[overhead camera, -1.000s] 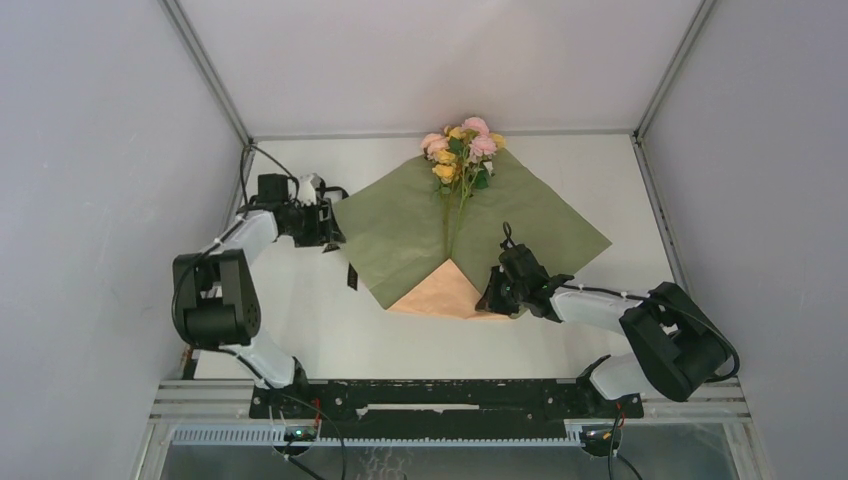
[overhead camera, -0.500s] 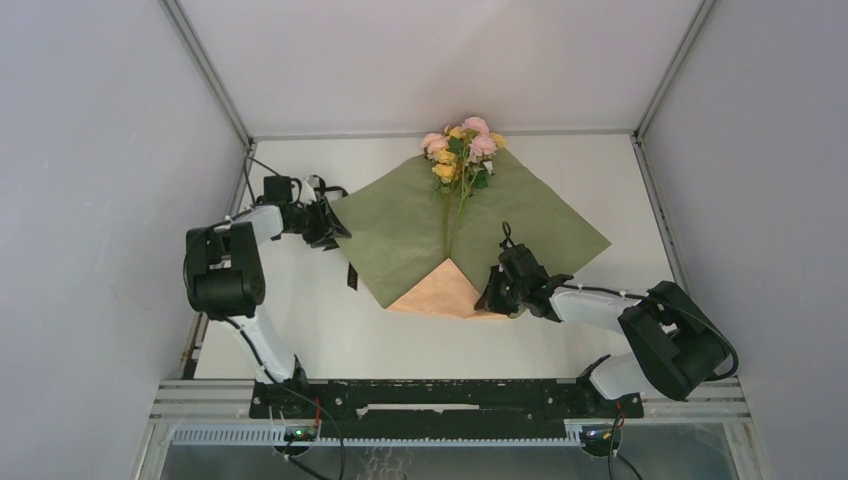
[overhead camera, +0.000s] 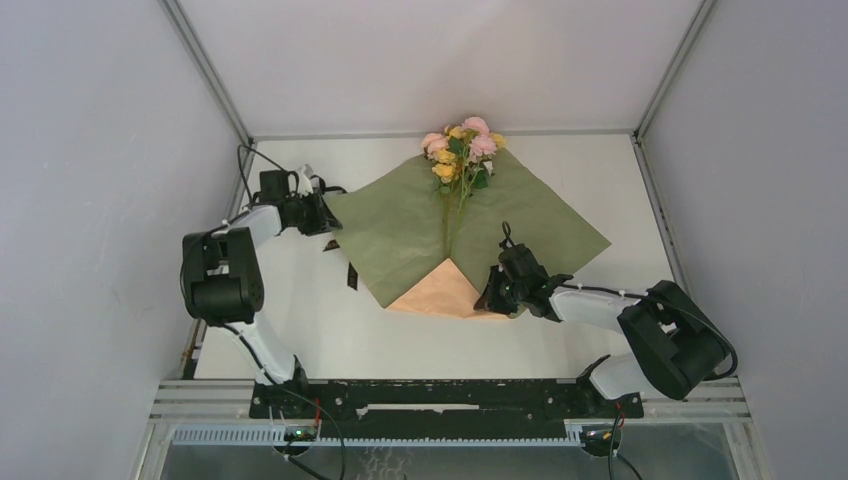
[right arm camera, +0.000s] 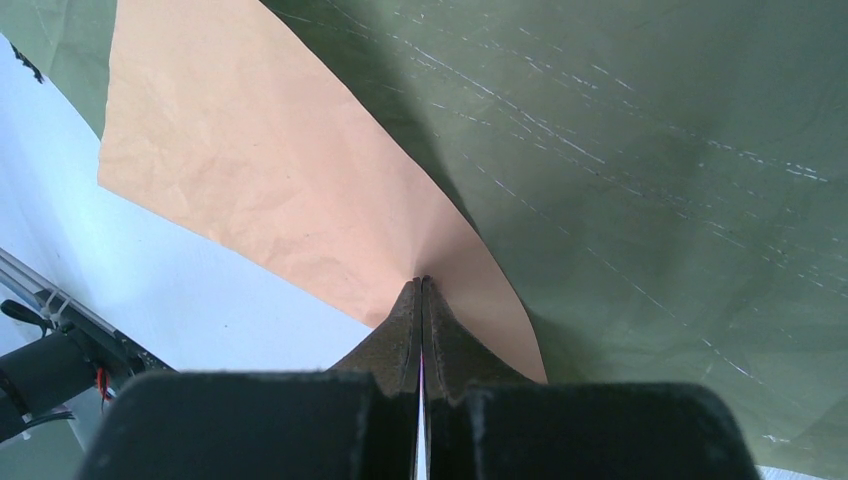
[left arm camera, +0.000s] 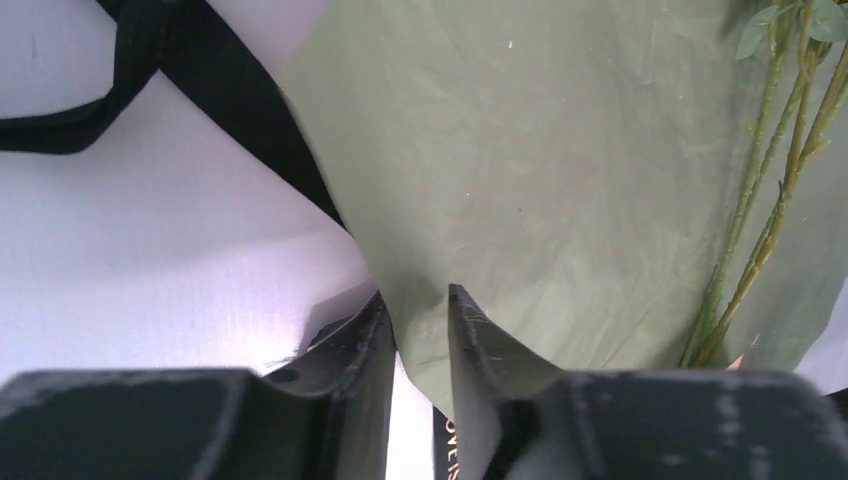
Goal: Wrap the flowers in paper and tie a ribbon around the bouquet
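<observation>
The paper lies as a diamond, olive green face up, its near corner folded over into a peach-orange flap. The flowers rest at its far corner, with the stems running down the middle. My left gripper is at the paper's left corner. In the left wrist view that corner stands between the jaws, which keep a narrow gap. The black ribbon lies under that edge. My right gripper is shut, its tips pressed on the peach flap.
Grey walls close in the white table on the left, right and back. A black rail with the arm bases runs along the near edge. Ribbon ends poke out beside the paper's lower left edge.
My left gripper's jaws have narrowed around the paper's left corner, and the wrist has shifted slightly toward the back. The right arm, paper and flowers have not moved.
</observation>
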Robot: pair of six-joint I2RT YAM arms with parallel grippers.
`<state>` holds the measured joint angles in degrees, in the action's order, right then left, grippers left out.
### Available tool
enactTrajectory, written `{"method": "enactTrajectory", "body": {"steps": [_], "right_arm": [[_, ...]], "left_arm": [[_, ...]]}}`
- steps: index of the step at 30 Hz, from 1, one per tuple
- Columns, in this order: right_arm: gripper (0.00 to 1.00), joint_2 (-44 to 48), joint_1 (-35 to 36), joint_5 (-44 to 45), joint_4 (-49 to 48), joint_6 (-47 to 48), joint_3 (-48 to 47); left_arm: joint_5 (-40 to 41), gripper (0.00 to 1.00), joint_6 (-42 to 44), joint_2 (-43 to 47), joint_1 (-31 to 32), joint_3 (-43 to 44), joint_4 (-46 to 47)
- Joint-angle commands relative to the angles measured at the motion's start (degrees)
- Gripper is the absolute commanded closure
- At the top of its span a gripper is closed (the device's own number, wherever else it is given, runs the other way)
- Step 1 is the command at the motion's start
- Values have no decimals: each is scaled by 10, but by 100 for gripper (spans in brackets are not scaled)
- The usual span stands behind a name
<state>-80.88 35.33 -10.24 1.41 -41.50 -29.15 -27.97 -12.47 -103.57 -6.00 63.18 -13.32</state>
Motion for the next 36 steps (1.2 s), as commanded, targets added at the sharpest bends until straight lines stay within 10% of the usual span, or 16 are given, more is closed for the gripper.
{"method": "enactTrajectory", "body": {"steps": [1,5,22,36], "right_arm": [[100,-25,-2,29,36,15,16],[100,-27,-3,29,34,13,16],[100,-39,-12,22,23,15,16],[100,-51,-19,10,6,14,16]], "left_arm": [[1,75,26,43,11,-14,31],[-4,100,31,52,17,-17,28],[-3,100,97,197,179,-29,-55],[46,100,61,133,273,78,-112]]}}
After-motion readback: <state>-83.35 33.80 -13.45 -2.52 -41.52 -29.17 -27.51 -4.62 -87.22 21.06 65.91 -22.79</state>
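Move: The left edge of the paper is right between my half-open left fingers. From there the flower stems lie about 25 cm to the right and 3 cm back, the printed ribbon tail roughly 6 cm right and 11 cm back, some 4 cm lower. For my right hand, the folded bottom flap's middle is about 6 cm left and 3 cm ahead; the left edge being taken is some 35 cm left and 19 cm ahead. I pinch the paper's left edge by shutting my left fingers, then sweep it about 17 cm to the right towards the stems, lifting it some 10 cm and drawing back about 8, while the hand turns some 30 degrees clockwise and its fingers tip up a little. My right hand stays put, its closed fingertips still resting on the bottom flap. ##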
